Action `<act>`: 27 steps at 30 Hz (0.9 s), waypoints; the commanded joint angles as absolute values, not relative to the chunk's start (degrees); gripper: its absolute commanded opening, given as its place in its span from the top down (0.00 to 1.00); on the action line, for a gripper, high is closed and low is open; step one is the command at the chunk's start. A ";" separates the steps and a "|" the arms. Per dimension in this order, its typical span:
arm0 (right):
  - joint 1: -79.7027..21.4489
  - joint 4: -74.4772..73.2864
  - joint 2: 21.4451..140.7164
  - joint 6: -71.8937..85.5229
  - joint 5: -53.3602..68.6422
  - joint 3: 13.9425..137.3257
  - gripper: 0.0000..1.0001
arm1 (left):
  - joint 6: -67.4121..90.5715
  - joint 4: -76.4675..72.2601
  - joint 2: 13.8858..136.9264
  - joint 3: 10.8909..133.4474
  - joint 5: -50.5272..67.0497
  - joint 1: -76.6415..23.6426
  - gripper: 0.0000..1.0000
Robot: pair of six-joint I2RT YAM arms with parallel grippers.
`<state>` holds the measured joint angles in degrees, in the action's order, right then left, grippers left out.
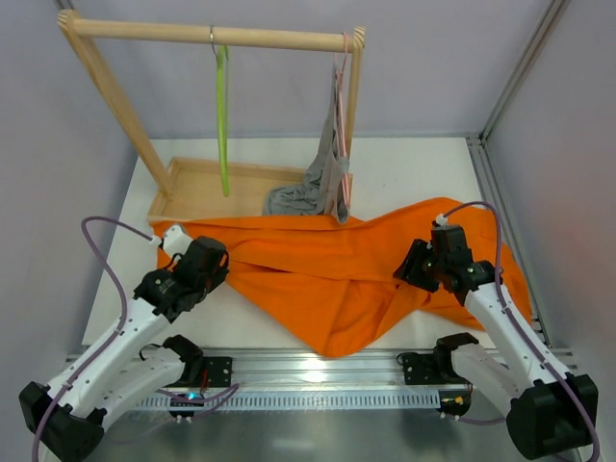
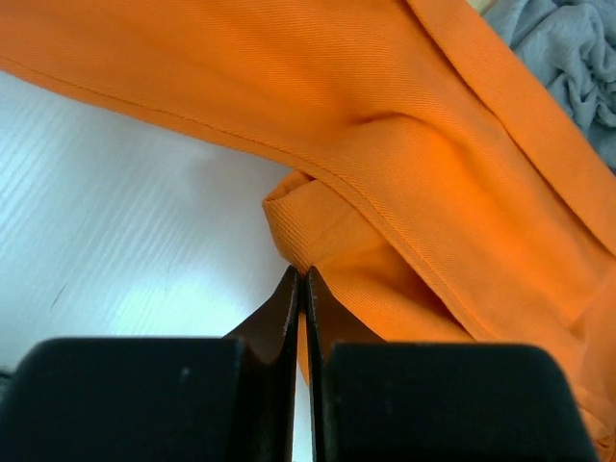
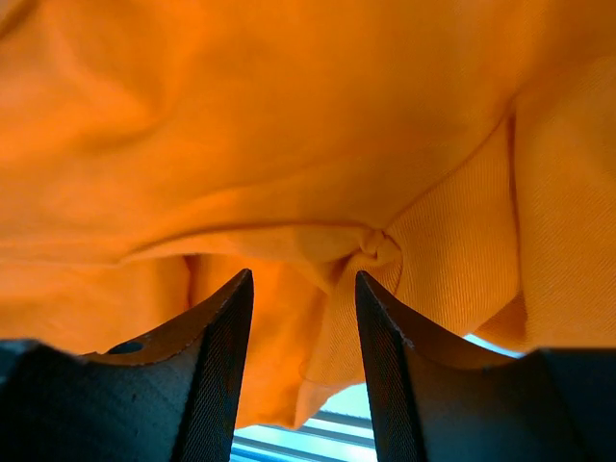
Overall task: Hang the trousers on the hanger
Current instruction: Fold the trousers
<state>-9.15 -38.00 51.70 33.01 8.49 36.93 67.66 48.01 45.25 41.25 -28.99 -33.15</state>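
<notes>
The orange trousers [image 1: 337, 279] lie spread and rumpled across the table between both arms. The lime-green hanger [image 1: 222, 115] hangs bare by its metal hook from the wooden rail, just behind them. My left gripper [image 1: 221, 262] sits at the trousers' left edge. In the left wrist view that gripper [image 2: 304, 274] is shut, its tips pinching a folded hem corner of the trousers [image 2: 433, 164]. My right gripper [image 1: 409, 272] is at the cloth's right side. In the right wrist view it [image 3: 303, 279] stands open, with a bunched fold of the trousers [image 3: 375, 252] between its fingers.
A wooden rack [image 1: 212, 35] stands at the back on a shallow wooden tray [image 1: 192, 175]. A grey garment [image 1: 308, 192] hangs from a pink hanger [image 1: 339, 96] at the rack's right end, touching the trousers' back edge. Walls enclose the table; a metal rail [image 1: 318, 366] runs along the front.
</notes>
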 commanded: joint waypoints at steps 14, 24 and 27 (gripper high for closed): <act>-19.85 -40.08 47.54 43.85 -1.49 31.47 0.50 | 70.84 56.87 50.36 44.14 -31.56 -33.14 1.00; -22.41 -43.33 54.57 42.10 -3.17 31.64 0.52 | 74.88 58.97 45.00 41.65 -33.04 -33.13 1.00; -22.50 -44.55 54.50 41.23 -3.77 33.83 0.83 | 73.57 58.88 46.31 43.76 -34.18 -33.13 1.00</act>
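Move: The knotted fold of the orange trousers that the right hand goes for lies roughly 5 cm back from its fingertips, 1 cm to the left and 6 cm below. From the same hand, the trousers' nearest tip on the table is some 15 cm back and 16 cm left; the grey cloth is about 18 cm ahead and 22 cm left. From the left hand, which already holds an orange edge, the fold is about 37 cm to the right, 5 cm back and 11 cm lower. Down and back by about 5 cm each, in two stages with a brief near-halt between, the right hand sinks to the knotted fold, tips some 10–15 degrees farther down, and at the end closes its half-open fingers to pinch it. The left hand keeps its edge shut in the fingers, easing back about 3 cm, left and slightly down. ##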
